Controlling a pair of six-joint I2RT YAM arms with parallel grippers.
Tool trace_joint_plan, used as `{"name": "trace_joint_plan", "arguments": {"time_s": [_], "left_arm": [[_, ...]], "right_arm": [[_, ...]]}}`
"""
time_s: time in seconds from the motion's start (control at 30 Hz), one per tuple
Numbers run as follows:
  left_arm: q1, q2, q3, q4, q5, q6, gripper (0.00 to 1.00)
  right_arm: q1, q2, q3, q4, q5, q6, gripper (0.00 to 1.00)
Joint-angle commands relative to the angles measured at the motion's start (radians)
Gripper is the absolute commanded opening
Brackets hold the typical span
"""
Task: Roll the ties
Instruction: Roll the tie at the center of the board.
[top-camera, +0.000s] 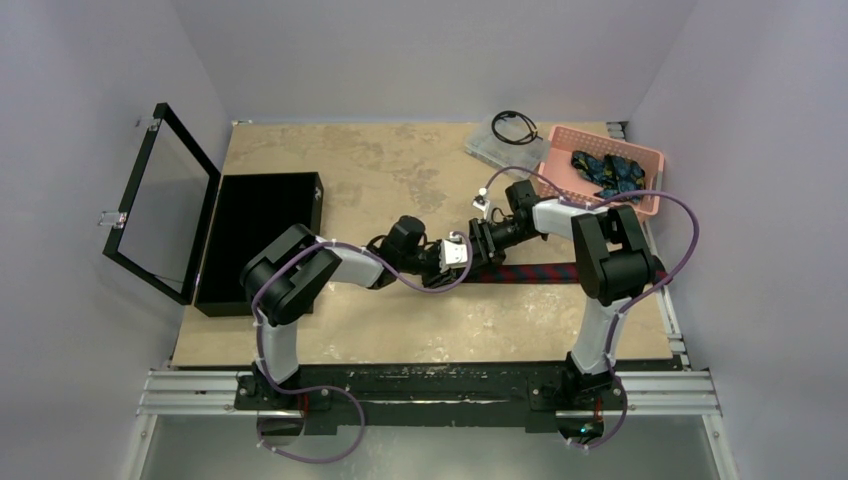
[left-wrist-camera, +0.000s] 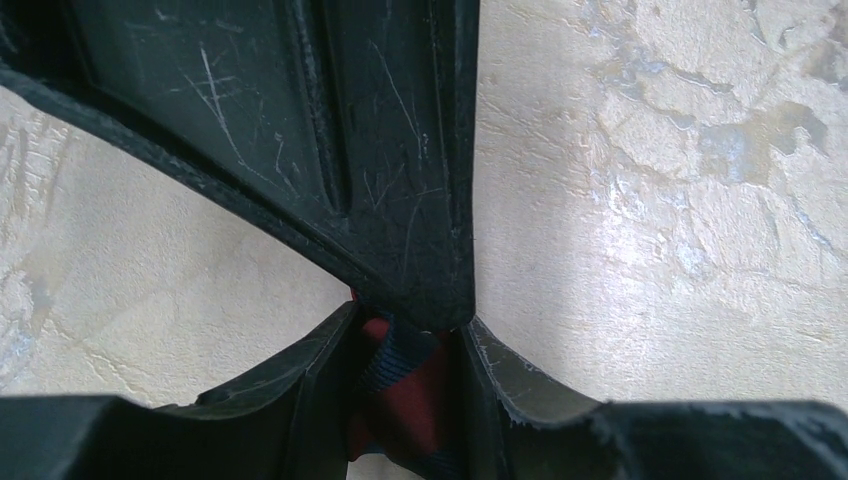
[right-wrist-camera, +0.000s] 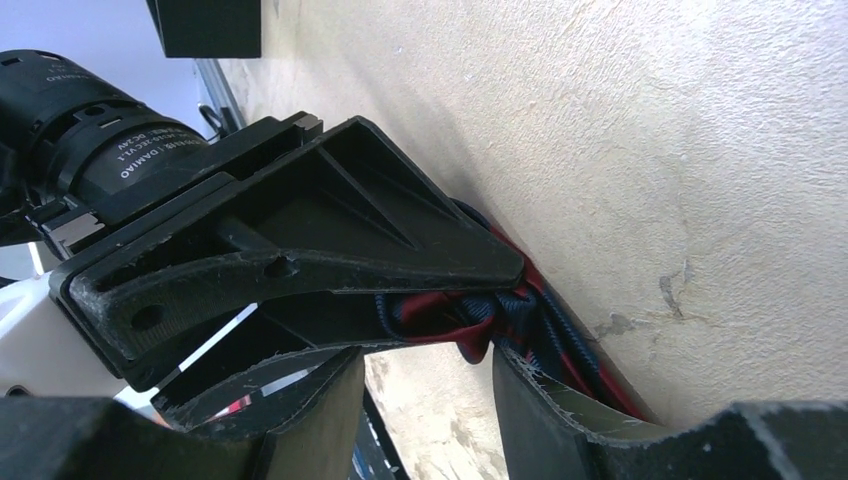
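A maroon tie with navy stripes (top-camera: 535, 272) lies flat across the table's middle right, and its left end is bunched into a small roll (right-wrist-camera: 470, 322). My left gripper (top-camera: 456, 256) (left-wrist-camera: 405, 335) is part open around that rolled end, with red and navy cloth (left-wrist-camera: 410, 390) between its fingers. My right gripper (top-camera: 482, 240) (right-wrist-camera: 430, 365) faces it from the right and stands open. Red and navy cloth shows between its fingers, and its right finger (right-wrist-camera: 560, 410) rests against the tie's edge. More ties (top-camera: 605, 172), dark blue with teal, lie in the pink basket (top-camera: 560, 138).
An open black case (top-camera: 255, 240) with its glass lid (top-camera: 165, 205) raised stands at the left. A clear plastic box (top-camera: 490, 150) carrying a coiled black cable (top-camera: 513, 124) sits at the back, beside the basket. Purple cables loop around both arms.
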Motion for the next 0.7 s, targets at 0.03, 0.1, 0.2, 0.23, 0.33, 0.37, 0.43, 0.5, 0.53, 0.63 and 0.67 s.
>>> {"name": "trace_joint_plan", "arguments": {"time_s": [0.03, 0.1, 0.2, 0.23, 0.33, 0.37, 0.43, 0.5, 0.53, 0.63, 0.67], "left_arm": [[0.006, 0.001, 0.012, -0.108, 0.01, -0.015, 0.37], [0.006, 0.004, 0.016, -0.115, 0.01, -0.013, 0.36], [0.006, 0.006, 0.027, -0.131, 0.012, -0.016, 0.36], [0.008, 0.008, 0.031, -0.137, 0.013, -0.018, 0.36], [0.02, 0.009, 0.042, -0.149, 0.021, -0.039, 0.36], [0.022, 0.01, 0.045, -0.152, 0.025, -0.047, 0.36], [0.025, 0.008, 0.049, -0.163, 0.026, -0.052, 0.37], [0.025, 0.008, 0.051, -0.167, 0.026, -0.054, 0.37], [0.027, 0.008, 0.052, -0.169, 0.026, -0.058, 0.37], [0.029, 0.01, 0.054, -0.172, 0.034, -0.075, 0.36], [0.03, 0.01, 0.054, -0.173, 0.034, -0.075, 0.37]], "right_arm": [[-0.001, 0.003, 0.018, 0.045, 0.024, -0.019, 0.49], [-0.001, 0.003, 0.013, 0.073, 0.02, -0.01, 0.46], [0.002, 0.008, 0.011, 0.101, 0.021, 0.003, 0.35], [0.002, 0.01, 0.011, 0.106, 0.021, 0.005, 0.32], [0.003, 0.021, 0.01, 0.107, 0.031, -0.002, 0.27], [0.003, 0.024, 0.01, 0.103, 0.037, -0.009, 0.28], [0.003, 0.029, 0.008, 0.092, 0.045, -0.018, 0.29], [0.005, 0.033, 0.009, 0.085, 0.049, -0.018, 0.29], [0.005, 0.033, 0.008, 0.085, 0.054, -0.019, 0.29], [0.005, 0.036, 0.007, 0.09, 0.063, -0.02, 0.24], [0.005, 0.036, 0.008, 0.092, 0.062, -0.019, 0.22]]}}
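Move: The tie's roll sits between the left hand's fingers, at its hand point. From the right hand the roll lies about 2 cm left, 1 cm ahead and 3 cm below. The tie's flat, unrolled length runs off to the right, its middle some 20 cm right of the right hand, level with it and 4 cm lower. The clear case stands roughly 26 cm ahead and 7 cm right of the right hand, the pink basket 19 cm ahead and 26 cm right. Forward a little over 1 cm, then about 1 cm down, the right hand comes in over the roll at the left fingertips, narrowing its half-open jaws to about half their gap so that they close in around the roll's folded edge. The left hand keeps its hold on the roll almost in place, tilting some 5 degrees. ##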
